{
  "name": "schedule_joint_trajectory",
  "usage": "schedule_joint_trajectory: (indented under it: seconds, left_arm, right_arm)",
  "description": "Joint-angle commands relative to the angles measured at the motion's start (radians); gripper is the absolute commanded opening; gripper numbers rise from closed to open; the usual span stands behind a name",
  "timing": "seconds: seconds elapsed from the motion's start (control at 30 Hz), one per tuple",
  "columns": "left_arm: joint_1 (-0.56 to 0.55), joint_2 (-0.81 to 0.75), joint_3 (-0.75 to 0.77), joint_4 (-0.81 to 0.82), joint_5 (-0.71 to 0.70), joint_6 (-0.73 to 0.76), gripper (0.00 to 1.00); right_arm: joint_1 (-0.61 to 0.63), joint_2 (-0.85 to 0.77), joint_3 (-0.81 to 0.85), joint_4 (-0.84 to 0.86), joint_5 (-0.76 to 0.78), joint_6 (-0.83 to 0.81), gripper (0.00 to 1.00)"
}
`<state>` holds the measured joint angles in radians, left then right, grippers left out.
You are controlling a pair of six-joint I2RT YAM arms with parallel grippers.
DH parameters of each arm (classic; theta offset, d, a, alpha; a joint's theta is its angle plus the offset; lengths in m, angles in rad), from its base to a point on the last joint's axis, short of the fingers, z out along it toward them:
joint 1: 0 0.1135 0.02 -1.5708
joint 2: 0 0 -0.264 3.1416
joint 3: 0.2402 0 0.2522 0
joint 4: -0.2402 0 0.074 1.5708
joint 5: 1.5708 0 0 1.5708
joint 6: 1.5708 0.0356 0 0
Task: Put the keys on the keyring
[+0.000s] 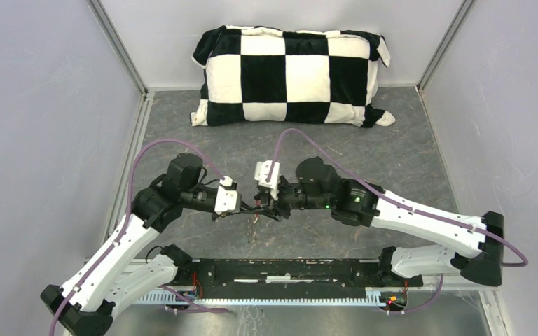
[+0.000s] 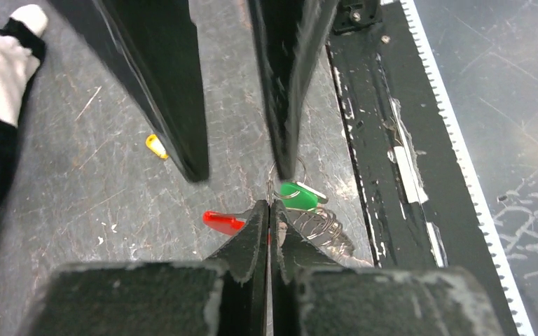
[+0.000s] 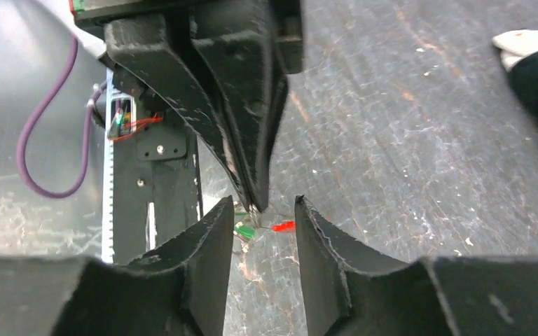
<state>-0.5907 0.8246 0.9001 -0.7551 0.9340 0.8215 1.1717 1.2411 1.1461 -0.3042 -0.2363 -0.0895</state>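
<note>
My left gripper (image 2: pixel 270 207) is shut, with the thin silver keyring (image 2: pixel 272 183) pinched between its tips and held above the table. The green-headed key (image 2: pixel 298 195) hangs on the ring, and a coil of chain links (image 2: pixel 320 225) and the red tag (image 2: pixel 222 222) dangle beside it. The yellow-headed key (image 2: pixel 155 146) lies loose on the table, apart from the ring. My right gripper (image 3: pixel 262 206) is open, its fingers (image 2: pixel 177 98) on either side of the ring, just beyond my left tips. The green key (image 3: pixel 245 232) and red tag (image 3: pixel 284 226) show between its jaws. Both grippers (image 1: pixel 258 204) meet mid-table.
A black-and-white checkered pillow (image 1: pixel 291 75) lies at the back of the table. A black rail (image 1: pixel 287 269) with a toothed white strip runs along the near edge, close to the hanging keyring. Grey walls enclose the left and right sides.
</note>
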Motion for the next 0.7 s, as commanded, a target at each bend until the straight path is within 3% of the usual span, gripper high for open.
schedule_joint_trajectory:
  seconds: [0.0,0.3,0.67]
  left_arm:
    - [-0.003,-0.091,-0.058,0.263,-0.055,-0.256,0.02]
    - [0.0,-0.202,-0.154,0.604,-0.095,-0.563,0.02]
    - [0.0,-0.203,-0.192,0.825,-0.156,-0.728,0.02]
  right_arm:
    - [-0.056,-0.148,-0.096,0.217,0.074,0.135,0.48]
    - [-0.113,-0.306,-0.318,0.446,0.045,0.37,0.65]
    - [-0.132,-0.302,-0.332,0.557,0.014,0.5,0.63]
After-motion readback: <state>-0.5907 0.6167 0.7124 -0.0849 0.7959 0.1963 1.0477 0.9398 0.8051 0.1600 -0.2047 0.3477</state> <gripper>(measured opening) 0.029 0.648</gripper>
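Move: The keyring is already pinched in my left fingertips, its middle about 1 cm back and 1 cm to the right of the left hand point. From my right hand, whose part-open fingers straddle those tips, the ring lies about 2 cm back, 1 cm right and 2 cm below. The green-tagged key hangs some 2 cm behind the left hand point, 1 cm right and 3 cm below; the red-handled plate hangs about 6 cm straight under it. I back my right hand off the keyring, up about 5 cm and right about 4 cm with a little forward, opening its already parted fingers wider and tipping them up. My left hand keeps its pinch on the ring, lifts it some 7 cm and slightly forward, and swings its fingertips up towards level, turning a little counter-clockwise. ##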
